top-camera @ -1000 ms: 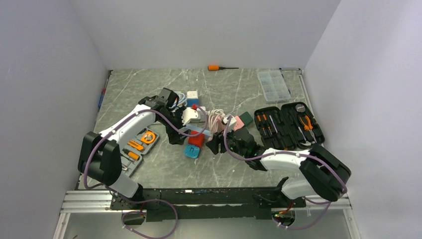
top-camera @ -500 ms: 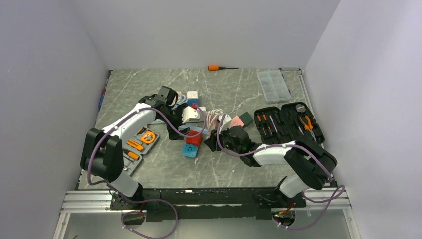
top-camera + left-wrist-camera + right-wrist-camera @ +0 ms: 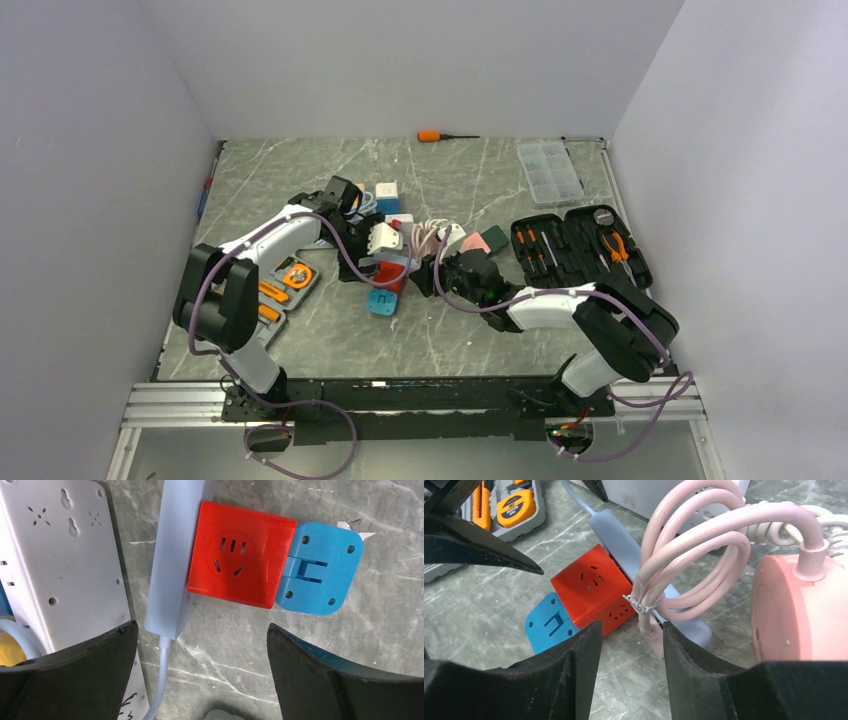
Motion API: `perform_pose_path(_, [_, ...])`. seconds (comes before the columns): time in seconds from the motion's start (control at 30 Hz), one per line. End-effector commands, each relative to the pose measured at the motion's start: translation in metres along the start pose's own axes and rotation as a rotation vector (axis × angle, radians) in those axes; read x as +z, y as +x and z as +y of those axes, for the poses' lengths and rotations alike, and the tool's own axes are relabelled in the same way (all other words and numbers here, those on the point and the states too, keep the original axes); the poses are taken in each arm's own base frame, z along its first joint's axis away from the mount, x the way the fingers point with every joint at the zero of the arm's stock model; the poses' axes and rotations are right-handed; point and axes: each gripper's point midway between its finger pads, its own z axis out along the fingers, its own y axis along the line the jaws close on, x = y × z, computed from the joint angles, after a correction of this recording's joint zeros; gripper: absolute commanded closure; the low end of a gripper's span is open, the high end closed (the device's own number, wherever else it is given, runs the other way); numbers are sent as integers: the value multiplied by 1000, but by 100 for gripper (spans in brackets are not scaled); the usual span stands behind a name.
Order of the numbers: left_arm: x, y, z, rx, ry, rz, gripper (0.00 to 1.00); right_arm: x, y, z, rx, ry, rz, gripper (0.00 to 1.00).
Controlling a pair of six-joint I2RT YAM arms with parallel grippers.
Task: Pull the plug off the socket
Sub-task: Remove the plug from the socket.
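Note:
The socket, a long white power strip (image 3: 65,565), lies back side up on the table (image 3: 385,237), so its outlets are hidden. Beside it lies a narrow light-blue strip (image 3: 175,555) with a red cube socket (image 3: 235,565) and a blue mount (image 3: 320,570) against it. My left gripper (image 3: 202,627) hovers open above the light-blue strip's cord end, holding nothing. A pink plug (image 3: 651,632) on a coiled pink cord (image 3: 694,555) stands against the light-blue strip (image 3: 624,545). My right gripper (image 3: 631,626) is partly open around it. The plug is close to the right finger and clear of the left one.
A round pink case (image 3: 799,615) lies right of the coil. An open black tool case (image 3: 580,250) sits to the right, with a clear organiser box (image 3: 549,170) behind it. An orange screwdriver (image 3: 432,135) lies at the back. A grey tool tray (image 3: 280,285) lies on the left.
My right gripper has moved slightly toward the back at the pink plug and narrowed its jaws. My left arm has shifted slightly nearer over the strips, its gripper still wide open.

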Motion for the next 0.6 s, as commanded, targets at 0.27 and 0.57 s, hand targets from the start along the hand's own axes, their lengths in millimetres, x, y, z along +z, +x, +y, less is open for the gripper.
perform_pose_path(0.27, [-7, -14, -2, 110, 34, -56, 1, 27, -26, 7, -7, -36, -100, 50])
perform_pose_path(0.57, [0, -10, 4, 122, 51, -45, 1, 21, -45, 19, 78, -93, -164, 100])
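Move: Ahead of the right fingertips, about 2 cm forward, 1 cm left and 2 cm below, stands the pink plug in the end of the grey-blue socket strip. From this hand the red socket is about level forward and 6 cm left, the blue socket some 5 cm back and 8 cm left, the round pink socket about 6 cm forward and 6 cm right. From the left hand the plug lies about 11 cm right and 2 cm back. Reaching forward and left in about equal parts, some 2 cm in all, the right hand eases in over the plug while dipping about 1 cm. Its half-open fingers then close nearly shut, pinching the plug's neck where the pink cable comes out, just under the wire tie; the wrist hardly turns. ##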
